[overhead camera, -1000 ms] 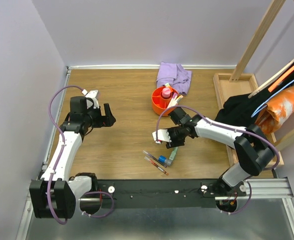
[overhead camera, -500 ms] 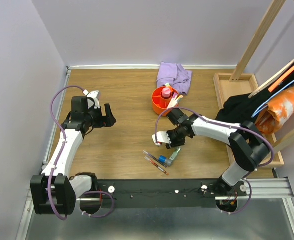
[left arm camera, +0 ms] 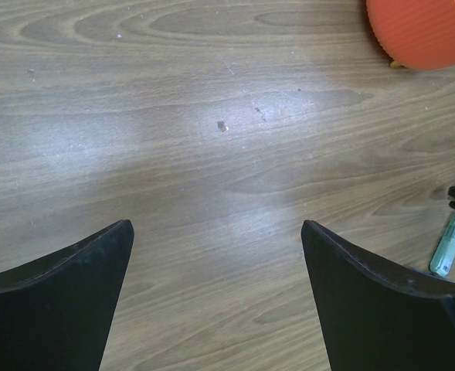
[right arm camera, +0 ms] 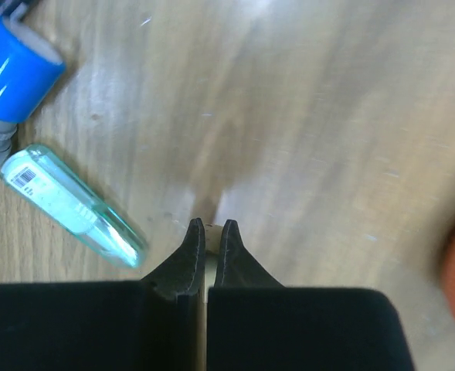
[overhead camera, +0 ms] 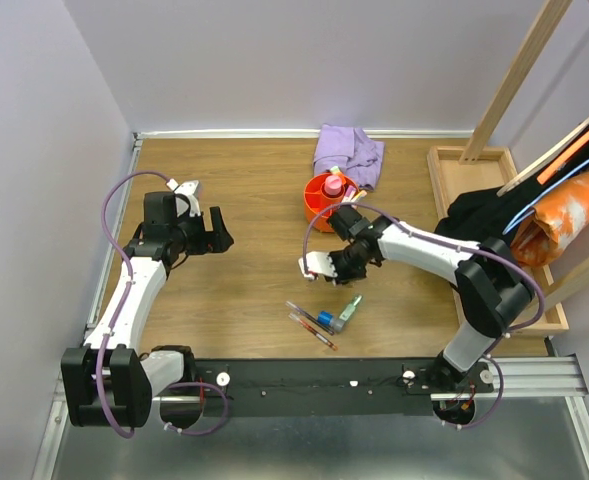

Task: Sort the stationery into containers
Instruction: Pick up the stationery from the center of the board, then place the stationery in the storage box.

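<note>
The orange divided cup [overhead camera: 319,208] stands mid-table with a pink tube [overhead camera: 332,186] and other stationery in it. On the wood in front lie a mint highlighter [overhead camera: 349,311], a blue-capped item [overhead camera: 325,320], a dark pen and a red pen [overhead camera: 309,325]. My right gripper [overhead camera: 331,268] hovers between the cup and these, shut on a thin pale item that only shows as a cream sliver between the jaws [right arm camera: 210,226]. The mint highlighter [right arm camera: 73,207] and blue item [right arm camera: 15,73] lie in front of it. My left gripper [overhead camera: 217,230] is open and holds nothing [left arm camera: 215,226]. It sits well left of the cup [left arm camera: 424,31].
A lilac cloth [overhead camera: 347,152] lies behind the cup. A shallow wooden tray [overhead camera: 444,170] at the right holds dark fabric and an orange bag. Wooden slats lean over the right side. Walls close the back and left.
My right gripper has shut and moved up and left, away from the mint highlighter toward the cup. The left arm has stayed put.
</note>
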`<state>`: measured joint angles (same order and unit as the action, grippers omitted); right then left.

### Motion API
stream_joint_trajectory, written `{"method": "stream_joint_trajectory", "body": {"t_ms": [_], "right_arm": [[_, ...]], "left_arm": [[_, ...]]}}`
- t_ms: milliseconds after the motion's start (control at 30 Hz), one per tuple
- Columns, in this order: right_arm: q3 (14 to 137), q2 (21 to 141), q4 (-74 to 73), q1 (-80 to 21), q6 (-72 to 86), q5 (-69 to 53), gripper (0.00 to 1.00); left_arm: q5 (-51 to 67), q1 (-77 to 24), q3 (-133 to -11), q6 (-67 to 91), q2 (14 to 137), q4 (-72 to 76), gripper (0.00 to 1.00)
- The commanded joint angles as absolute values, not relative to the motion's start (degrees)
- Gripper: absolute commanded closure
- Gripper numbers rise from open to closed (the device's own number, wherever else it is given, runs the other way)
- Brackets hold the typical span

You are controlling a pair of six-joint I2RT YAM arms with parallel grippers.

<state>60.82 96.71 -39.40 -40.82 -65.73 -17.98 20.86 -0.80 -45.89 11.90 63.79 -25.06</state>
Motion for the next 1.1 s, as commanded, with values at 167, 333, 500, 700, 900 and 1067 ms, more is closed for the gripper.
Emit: {"method": "stream_joint_trajectory", "body": {"t_ms": [167, 333, 500, 700, 900, 1067], "right_arm": [[80.3, 96.6, -45.2, -41.0, -51.4, -20.8, 0.99], [85.5, 98.5, -34.5, -41.0, -39.9, -20.1, 1.0], [84.9, 100.4, -22.4, -40.5, -36.3, -17.8, 1.0], [86.0, 104.5, -17.3, -39.7, -38.1, -15.4, 1.0], [88.5, 108.6, -16.5, -37.7, -38.9, -13.7, 1.0], [88.8, 109.5, -16.4, -36.2, -40.3, -13.4, 1.0]], "left_arm": [[22.8, -0.5, -47.0, 12.7, 62.3, -22.9, 0.01], [23.0, -0.4, -46.9, 12.9, 61.8, -23.3, 0.01], [22.9, -0.4, -47.5, 13.0, 61.8, -23.9, 0.01], [22.3, -0.5, -47.9, 12.7, 62.0, -24.6, 0.01], [22.1, -0.5, -48.1, 12.7, 62.8, -24.7, 0.01], [22.0, -0.5, -48.6, 12.7, 63.5, -24.4, 0.01]]}}
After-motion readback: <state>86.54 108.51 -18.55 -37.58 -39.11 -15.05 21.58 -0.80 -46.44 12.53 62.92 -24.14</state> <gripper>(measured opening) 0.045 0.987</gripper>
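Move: The small tan block is already pinched in the right fingers, just off the board. The red container it is carried to stands about 17 cm ahead of that hand and 5 cm left, its middle some 2 cm higher. The purple cloth lies about 28 cm straight ahead; the green bottle is 5 cm straight back, the blue-capped piece 8 cm back and 4 cm left. From the left hand, the container is 10 cm ahead, 23 cm right and 8 cm lower. The tan block, still pinched in the shut right fingers, is carried forward some 16 cm to the red container: first a steep climb of about 14 cm forward and left, then on forward while sinking 3 to 4 cm and easing slightly back right. Meanwhile the wrist turns clockwise and swings the fingers out to the left, each by roughly 25 degrees. ##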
